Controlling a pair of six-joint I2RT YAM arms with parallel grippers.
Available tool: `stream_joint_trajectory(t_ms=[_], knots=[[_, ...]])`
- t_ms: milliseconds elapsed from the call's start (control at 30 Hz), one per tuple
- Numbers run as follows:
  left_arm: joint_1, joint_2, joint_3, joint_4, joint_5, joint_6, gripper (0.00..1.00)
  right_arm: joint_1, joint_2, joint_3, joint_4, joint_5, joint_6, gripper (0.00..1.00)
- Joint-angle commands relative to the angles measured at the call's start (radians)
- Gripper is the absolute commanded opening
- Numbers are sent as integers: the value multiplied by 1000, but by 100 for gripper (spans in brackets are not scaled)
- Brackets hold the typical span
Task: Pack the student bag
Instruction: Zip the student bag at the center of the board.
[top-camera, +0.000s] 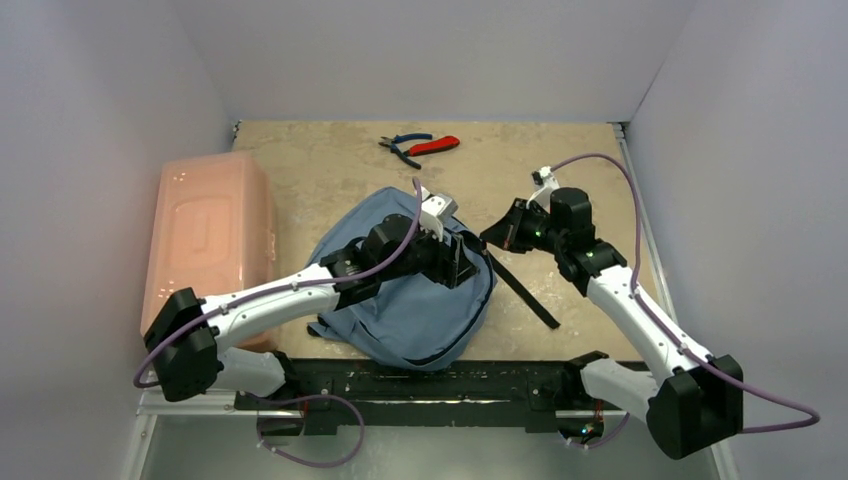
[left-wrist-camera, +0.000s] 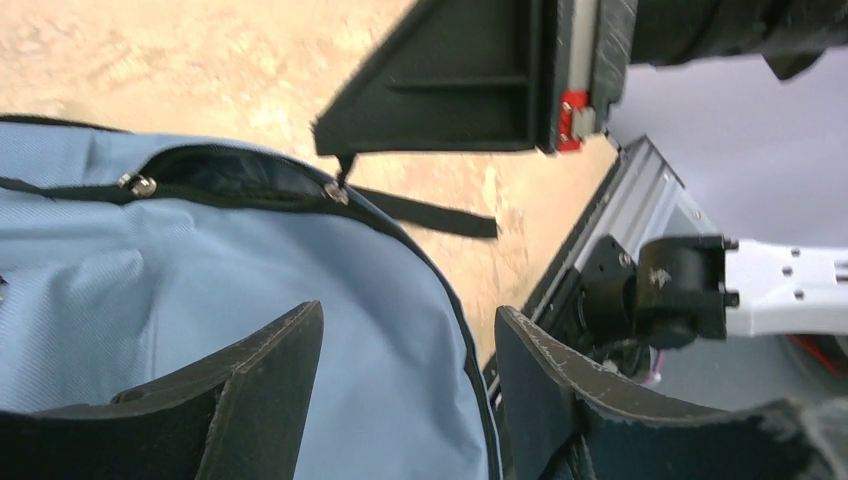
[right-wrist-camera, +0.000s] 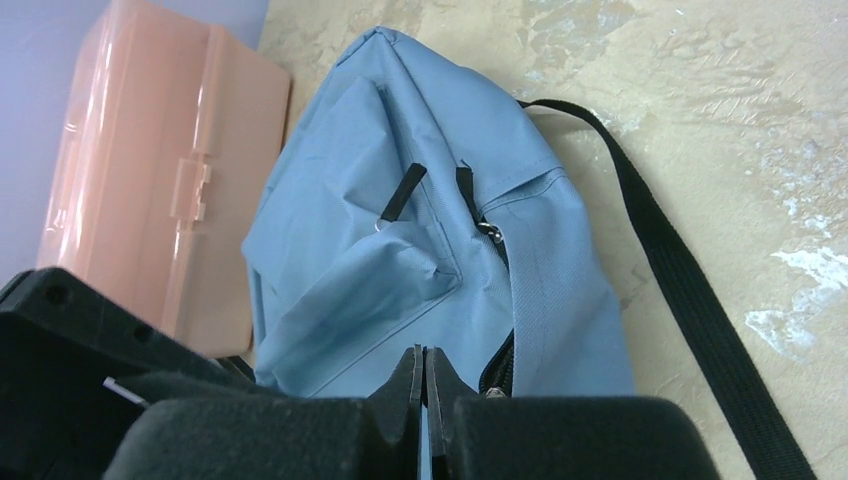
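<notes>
The student bag (top-camera: 410, 310) is a grey-blue backpack lying flat in the middle of the table, also in the right wrist view (right-wrist-camera: 400, 260). Its main zip is parted into a dark slit (left-wrist-camera: 220, 172) between two sliders. My left gripper (left-wrist-camera: 408, 335) is open just above the bag's fabric (left-wrist-camera: 200, 290), astride its dark-trimmed right edge and holding nothing; from above it sits over the bag's right side (top-camera: 462, 262). My right gripper (right-wrist-camera: 423, 352) is shut at the bag's upper right edge (top-camera: 490, 236). A short black zip pull (left-wrist-camera: 345, 172) runs taut from one slider up into its jaws.
A translucent pink box (top-camera: 210, 235) stands against the left wall, close to the bag. Red-and-blue pliers (top-camera: 420, 146) lie at the back of the table. A black strap (top-camera: 525, 292) trails off the bag to the right. The arms' black mounting rail (top-camera: 430, 385) runs along the near edge.
</notes>
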Motion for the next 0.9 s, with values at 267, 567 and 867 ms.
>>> stream_joint_trajectory(t_ms=[267,567,867], knots=[[20,151,-4,323,-60,5,49,0,-73,-10,98,-67,165,0],[20,246,3,457,-160,45,47,-1,-73,-10,102,-87,189,0],[18,276,17,502,-205,79,27,1,-80,-25,103,-98,209,0]])
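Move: The bag's zipper slider, its pull already pinched in the right fingertips, lies about 8 cm ahead of the left hand, 5 cm to its right and 5 cm lower. From the right hand the slider is some 2 cm below, 1 cm ahead and 1 cm right. The second slider sits roughly 5 cm farther out and 5 cm left of the held slider; the loose strap's middle lies 16 cm right and 5 cm back from the left hand, 15 cm below. The left hand reaches about 7 cm forward, then also some 4 cm right and down to the zipper slider under the right fingertips, turning slightly counter-clockwise while its open fingers narrow to about half their gap, one on either side of the slider. The right hand keeps its pinch on the pull, easing roughly 1 cm up and back with a slight roll. ##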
